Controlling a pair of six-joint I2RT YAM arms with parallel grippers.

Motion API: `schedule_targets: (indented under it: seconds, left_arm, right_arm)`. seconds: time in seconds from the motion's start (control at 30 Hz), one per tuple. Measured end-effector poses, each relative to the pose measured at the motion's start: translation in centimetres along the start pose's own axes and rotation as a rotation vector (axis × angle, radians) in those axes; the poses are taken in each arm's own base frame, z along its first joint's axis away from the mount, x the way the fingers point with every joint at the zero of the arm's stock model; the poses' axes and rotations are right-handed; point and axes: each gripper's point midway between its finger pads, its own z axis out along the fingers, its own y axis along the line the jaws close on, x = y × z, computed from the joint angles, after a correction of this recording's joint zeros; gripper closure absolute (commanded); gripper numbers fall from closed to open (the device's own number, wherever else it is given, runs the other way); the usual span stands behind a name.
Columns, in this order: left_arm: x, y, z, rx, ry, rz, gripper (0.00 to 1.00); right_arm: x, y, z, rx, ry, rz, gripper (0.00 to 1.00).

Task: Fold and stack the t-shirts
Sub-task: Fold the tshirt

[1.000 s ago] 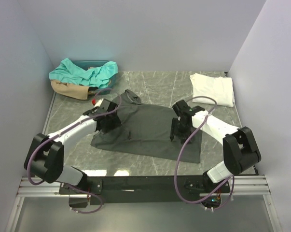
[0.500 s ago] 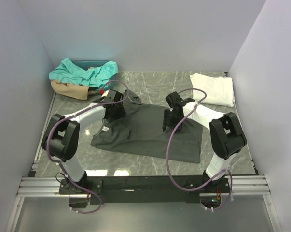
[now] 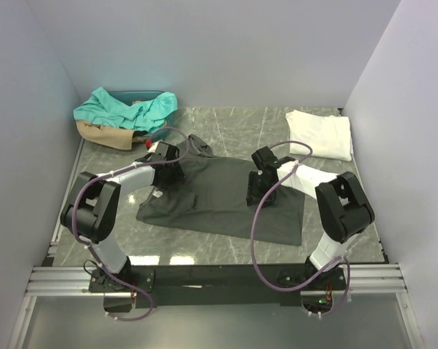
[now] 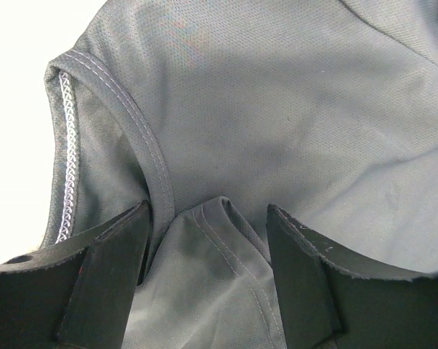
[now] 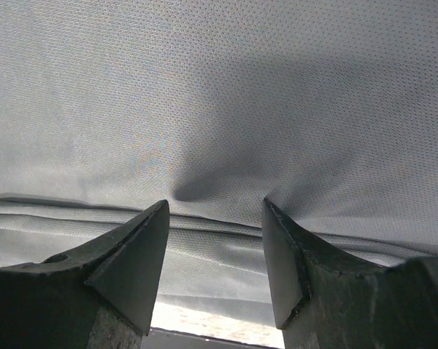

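A dark charcoal grey t-shirt (image 3: 219, 198) lies spread across the middle of the table. My left gripper (image 3: 168, 166) rests on its far left part near the sleeve. In the left wrist view the left gripper (image 4: 208, 211) is open, and a loose fold of stitched hem (image 4: 219, 240) of the same t-shirt (image 4: 291, 109) rises between its fingers. My right gripper (image 3: 258, 190) is low over the shirt's right half. The right wrist view shows that gripper (image 5: 215, 203) open, straddling a folded edge of the grey cloth (image 5: 226, 94). A folded white t-shirt (image 3: 320, 134) lies at the back right.
A teal shirt (image 3: 128, 107) is heaped over a tan one (image 3: 101, 135) in the back left corner. Walls close the table on the left, back and right. The marbled tabletop (image 3: 233, 123) shows bare between the shirts.
The left gripper moved away from the arm bases to the shirt's far left part. The right gripper shifted left over the shirt, then slightly nearer. The shirt lies as before.
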Motion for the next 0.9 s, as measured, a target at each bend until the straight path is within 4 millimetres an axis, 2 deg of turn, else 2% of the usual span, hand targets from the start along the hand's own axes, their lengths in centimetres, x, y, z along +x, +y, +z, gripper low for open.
schedule_targets:
  seconds: [0.2, 0.37, 0.9]
  left_arm:
    - [0.5, 0.5, -0.6, 0.026, -0.027, -0.025, 0.28]
    - [2.1, 1.7, -1.9, 0.046, -0.019, -0.073, 0.28]
    - [6.9, 4.9, -5.6, 0.031, 0.078, -0.143, 0.27]
  right_arm:
    - [0.1, 0.0, -0.1, -0.015, -0.024, -0.004, 0.39]
    - [0.7, 0.1, -0.2, -0.033, -0.044, -0.011, 0.39]
    - [5.7, -0.3, -1.2, -0.041, -0.008, -0.032, 0.39]
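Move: Just under the left hand's open fingertips lies the t-shirt, its middle about 6 cm back and 16 cm right of that hand. The far sleeve is some 12 cm ahead and 7 cm right, the white neck tag 4 cm back and 6 cm left, the table's near edge about 28 cm straight back. From the right hand the shirt's middle lies about 2 cm ahead and 12 cm left, barely below. Dragging the t-shirt back towards the table's near edge, both hands keep their open fingertips on the cloth and slide nearly level. The left hand leads, going about 10 cm back and edging slightly left, with a small roll lowering its left side; the right hand starts a little later and comes back some 6 cm. ##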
